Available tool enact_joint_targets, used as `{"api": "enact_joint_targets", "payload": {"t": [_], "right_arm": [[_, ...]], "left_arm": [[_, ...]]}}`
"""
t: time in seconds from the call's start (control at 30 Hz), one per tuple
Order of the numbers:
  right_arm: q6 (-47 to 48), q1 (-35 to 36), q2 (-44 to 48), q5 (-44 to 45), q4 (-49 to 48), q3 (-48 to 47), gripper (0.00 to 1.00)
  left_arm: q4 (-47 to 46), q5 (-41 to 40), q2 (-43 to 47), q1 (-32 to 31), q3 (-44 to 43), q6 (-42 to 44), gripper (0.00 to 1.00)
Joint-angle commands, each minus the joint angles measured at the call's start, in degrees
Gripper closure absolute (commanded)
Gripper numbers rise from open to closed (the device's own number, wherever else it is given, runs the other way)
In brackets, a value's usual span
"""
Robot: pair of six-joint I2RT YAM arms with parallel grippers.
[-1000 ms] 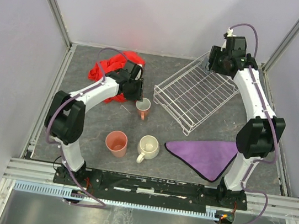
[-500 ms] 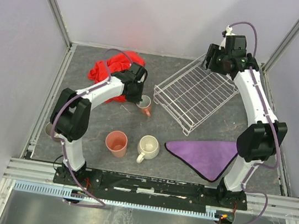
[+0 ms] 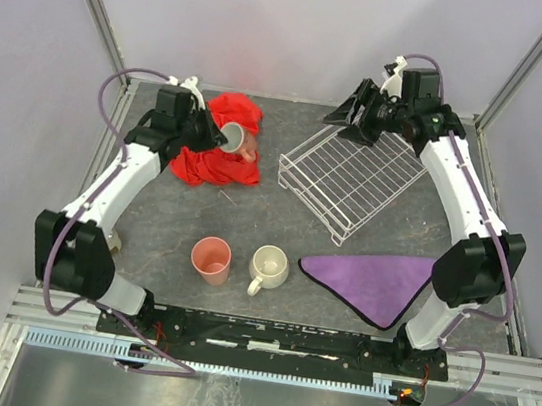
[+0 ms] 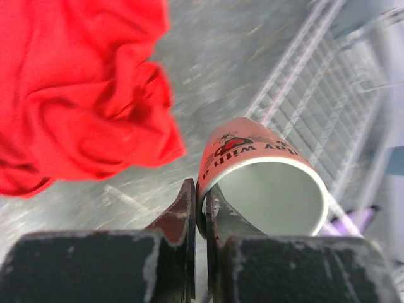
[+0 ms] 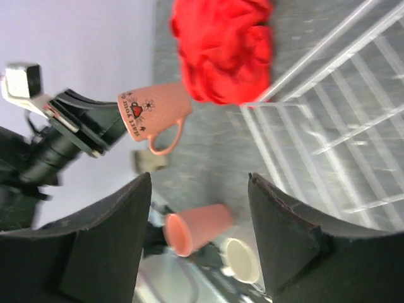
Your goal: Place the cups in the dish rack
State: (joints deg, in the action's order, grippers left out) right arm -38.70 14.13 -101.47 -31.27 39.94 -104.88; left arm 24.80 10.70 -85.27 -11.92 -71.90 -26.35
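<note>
My left gripper [image 3: 222, 136] is shut on the rim of a small orange-and-white mug [image 3: 239, 142], held on its side in the air above the red cloth. In the left wrist view one finger is inside the mug [image 4: 259, 183] and one outside. The white wire dish rack [image 3: 351, 174] stands at the back right. My right gripper [image 3: 359, 114] hovers open and empty over the rack's far left corner. A salmon-pink tumbler [image 3: 211, 259] and a cream handled mug [image 3: 268, 266] stand upright near the front. The right wrist view shows the held mug [image 5: 154, 117], tumbler [image 5: 196, 228] and cream mug [image 5: 243, 260].
A crumpled red cloth [image 3: 219, 155] lies at the back left, under the held mug. A purple cloth [image 3: 372, 278] lies flat at the front right. A small greyish cup [image 5: 150, 163] sits near the left wall. Walls close in the table on three sides.
The left gripper closed on the mug beside the rack, lifted it and swung it back-left over the red cloth. The right gripper moved left and tilted toward the table's middle.
</note>
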Motion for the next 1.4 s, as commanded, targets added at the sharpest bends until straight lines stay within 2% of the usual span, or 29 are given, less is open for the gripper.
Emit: {"api": "enact_joint_targets", "payload": {"t": [0.0, 0.13, 0.23, 0.3, 0.43, 0.63, 0.93, 1.37], "right_arm": [[-25.76, 1.27, 4.53, -16.33, -21.83, 8.40, 0.30], [-46.24, 4.31, 4.38, -20.46, -44.41, 15.69, 0.29], [-59.02, 6.54, 3.43, -19.91, -59.92, 20.56, 0.29], [-63.50, 7.28, 2.85, -19.28, -65.40, 21.93, 0.29], [-67.38, 8.15, 2.36, -18.41, -70.15, 23.51, 0.28], [-69.33, 8.89, 2.32, -17.98, -72.12, 25.53, 0.28], [-68.86, 10.28, 1.16, -18.65, -70.79, 23.99, 0.30], [-66.70, 13.06, -1.75, -16.68, -70.30, 22.21, 0.55]], "left_arm": [[-23.33, 12.83, 5.20, 0.52, 4.21, -14.69, 0.97], [-41.09, 19.12, 2.90, 0.93, 7.37, -27.24, 0.97], [-53.47, 21.55, 1.23, 0.94, 9.94, -37.28, 0.97], [-58.47, 21.90, 0.83, 0.82, 11.07, -42.71, 0.97], [-60.15, 21.56, 1.04, 0.84, 11.50, -43.85, 0.97], [-61.76, 20.77, 2.48, 0.85, 12.82, -44.61, 0.97], [-57.66, 21.15, 3.50, 0.72, 11.47, -39.91, 0.97], [-49.45, 22.36, 4.98, -0.30, 8.83, -29.40, 0.97]]}}
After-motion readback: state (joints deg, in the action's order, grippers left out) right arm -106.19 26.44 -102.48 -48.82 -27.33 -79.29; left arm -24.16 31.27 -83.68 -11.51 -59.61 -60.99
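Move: The pink cup hangs by its rim in the left gripper, its middle some 4 cm to that hand's right and about 2 below it. The right gripper, which the cup is going to, is roughly 25 cm to the left hand's right, 2 farther out and 10 higher. From the right hand, the pink cup lies about 21 cm left, 2 back and 12 down; the dish rack's middle is 4 cm right, 4 ahead and some 25 below. The pink cup, still pinched at its rim by the left fingers, is lifted about 11 cm and carried some 7 cm right, that wrist swinging up from its downward slant by roughly 45 degrees. The right hand comes to meet it, 13 cm left with about 6 up and 6 back, tipping its fingers up too, then rises no more and sinks slightly as its fingers partly close around the handle. ##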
